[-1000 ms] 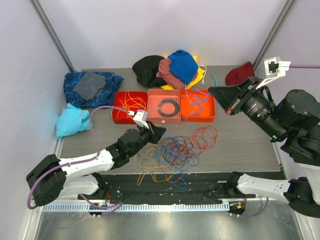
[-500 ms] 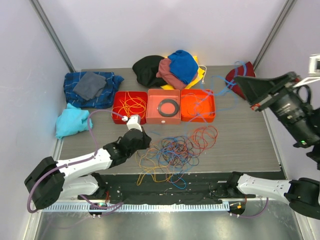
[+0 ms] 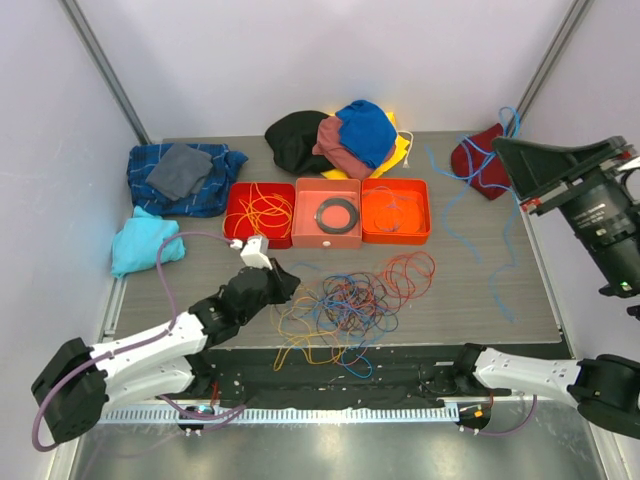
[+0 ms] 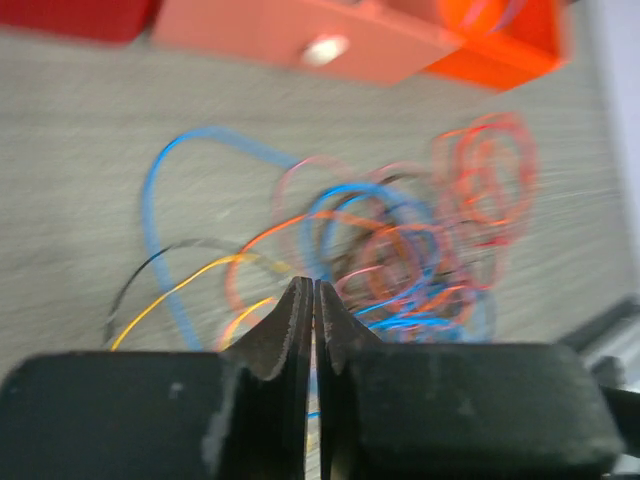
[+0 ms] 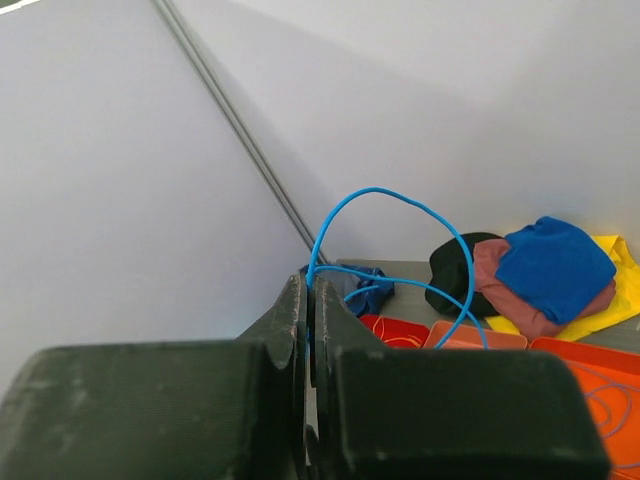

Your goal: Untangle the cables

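Observation:
A tangle of thin orange, blue and red cables (image 3: 355, 300) lies on the table in front of the trays, and it fills the left wrist view (image 4: 400, 260). My left gripper (image 3: 288, 280) is at the tangle's left edge, low over the table. Its tips (image 4: 313, 288) are shut and I see nothing held between them. My right gripper (image 3: 500, 148) is raised at the far right and shut on a long blue cable (image 3: 490, 215). That blue cable (image 5: 400, 197) loops out from the shut tips (image 5: 311, 285) and trails down over the table's right side.
Three trays stand in a row: a red tray (image 3: 232, 232) with orange cables, a middle tray (image 3: 306, 232) with a black ring (image 3: 337, 212), and an orange tray (image 3: 424, 232) with thin cables. Clothes lie at the back (image 3: 340, 135), a dark red cloth (image 3: 478, 158) at the right, and blue cloths (image 3: 185, 175) at the left.
My right gripper swung up and to the right, drawing the blue cable out of the tangle and across the table's right side. My left gripper drew back left, away from the trays.

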{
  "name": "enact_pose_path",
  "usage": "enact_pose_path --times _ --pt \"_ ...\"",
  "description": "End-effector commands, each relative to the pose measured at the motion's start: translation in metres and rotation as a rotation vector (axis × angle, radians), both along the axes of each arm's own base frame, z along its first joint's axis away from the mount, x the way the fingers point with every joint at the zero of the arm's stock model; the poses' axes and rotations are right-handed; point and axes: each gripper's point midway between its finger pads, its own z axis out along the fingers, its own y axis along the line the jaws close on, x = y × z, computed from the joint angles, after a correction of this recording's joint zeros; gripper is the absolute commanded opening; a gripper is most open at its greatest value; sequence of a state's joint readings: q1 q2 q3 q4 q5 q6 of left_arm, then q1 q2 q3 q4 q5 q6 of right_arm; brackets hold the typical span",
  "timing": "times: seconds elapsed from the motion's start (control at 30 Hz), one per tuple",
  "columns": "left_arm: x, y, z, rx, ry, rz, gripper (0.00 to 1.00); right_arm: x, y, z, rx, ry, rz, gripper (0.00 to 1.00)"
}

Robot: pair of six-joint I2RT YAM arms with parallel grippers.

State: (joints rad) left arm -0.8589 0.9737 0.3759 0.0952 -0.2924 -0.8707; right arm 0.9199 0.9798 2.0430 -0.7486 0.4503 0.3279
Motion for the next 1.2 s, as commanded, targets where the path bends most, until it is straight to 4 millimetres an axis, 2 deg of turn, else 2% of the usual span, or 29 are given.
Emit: enact_pose_path --times 0.0,0.03,0.1,0.2,0.27,0.37,0.4,0.43,0.5,0.53,0.6,0.63,0.7,0.73,0.77,0.83,0.97,1.07,1.13,1.17 --pt "0.013 -0.026 0.079 -0.19 -0.252 -0.085 0.16 0.009 0.02 -0.008 -0.017 0.018 0.026 0.01" --pt "0.014 -0.03 0.093 -0.21 -0.281 -0.1 0.2 0.012 0.025 -0.014 -0.023 0.034 0.032 0.01" --pt "0.011 -0.035 0.105 -0.216 -0.309 -0.143 0.29 0.012 0.027 -0.022 -0.031 0.048 0.039 0.01" --pt "0.008 -0.037 0.125 -0.246 -0.348 -0.164 0.39 0.019 0.039 -0.051 -0.066 0.105 0.052 0.01" --pt "0.006 -0.035 0.134 -0.256 -0.375 -0.172 0.43 0.02 0.048 -0.079 -0.091 0.149 0.075 0.01" --pt "0.003 -0.03 0.158 -0.271 -0.444 -0.178 0.57 0.021 0.056 -0.117 -0.107 0.203 0.095 0.01" --pt "0.003 -0.029 0.172 -0.278 -0.474 -0.178 0.65 0.022 0.058 -0.126 -0.112 0.218 0.098 0.01" --pt "0.002 -0.026 0.183 -0.285 -0.499 -0.172 0.7 0.025 0.064 -0.146 -0.138 0.249 0.1 0.01" --pt "0.005 -0.02 0.193 -0.263 -0.522 -0.148 0.81 0.023 0.065 -0.161 -0.129 0.276 0.11 0.01" --pt "0.007 -0.018 0.207 -0.265 -0.54 -0.137 0.83 0.026 0.071 -0.181 -0.148 0.305 0.112 0.01" --pt "0.008 -0.017 0.21 -0.231 -0.545 -0.137 0.87 0.025 0.077 -0.197 -0.142 0.339 0.136 0.01" --pt "0.008 -0.017 0.219 -0.232 -0.559 -0.139 0.88 0.026 0.082 -0.211 -0.161 0.362 0.145 0.04" --pt "0.009 -0.017 0.217 -0.213 -0.557 -0.143 0.88 0.026 0.088 -0.223 -0.181 0.387 0.161 0.14" --pt "0.009 -0.017 0.216 -0.211 -0.556 -0.143 0.89 0.026 0.089 -0.227 -0.192 0.398 0.163 0.24" --pt "0.009 -0.017 0.215 -0.209 -0.557 -0.144 0.89 0.027 0.088 -0.229 -0.203 0.403 0.157 0.3" --pt "0.01 -0.017 0.21 -0.204 -0.555 -0.142 0.9 0.028 0.085 -0.231 -0.217 0.404 0.142 0.39" --pt "0.011 -0.023 0.203 -0.204 -0.542 -0.157 0.91 0.029 0.081 -0.233 -0.231 0.401 0.123 0.4" --pt "0.012 -0.034 0.197 -0.208 -0.523 -0.187 0.91 0.032 0.079 -0.243 -0.257 0.417 0.101 0.36" --pt "0.012 -0.037 0.194 -0.207 -0.51 -0.2 0.91 0.035 0.074 -0.262 -0.282 0.449 0.066 0.36" --pt "0.013 -0.039 0.19 -0.202 -0.498 -0.205 0.91 0.036 0.075 -0.287 -0.318 0.491 0.053 0.37"
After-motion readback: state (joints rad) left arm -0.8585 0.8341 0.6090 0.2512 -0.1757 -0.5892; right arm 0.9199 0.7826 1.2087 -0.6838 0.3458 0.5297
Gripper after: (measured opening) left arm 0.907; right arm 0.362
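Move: My right hand holds the blue cable high up; the tangle it comes down towards lies about 18 cm to its left, roughly 2 cm ahead and some 60 cm below. From that hand the red coil is 8 cm ahead and 5 left, the orange bin 23 ahead and 8 left. From my low left hand the tangle is about 12 cm right, 1 ahead and 8 below, with the salmon bin 22 ahead and 7 right. I bring my right hand down about 25 cm and some 8 cm to the left towards the tangle, tipping its fingers down, and near the bottom part them to let go of the blue cable. Meanwhile I lift my left hand away from the tangle, roughly 20 cm nearly straight up, its fingertips tilting up some 30 degrees while the fingers spread wide. ##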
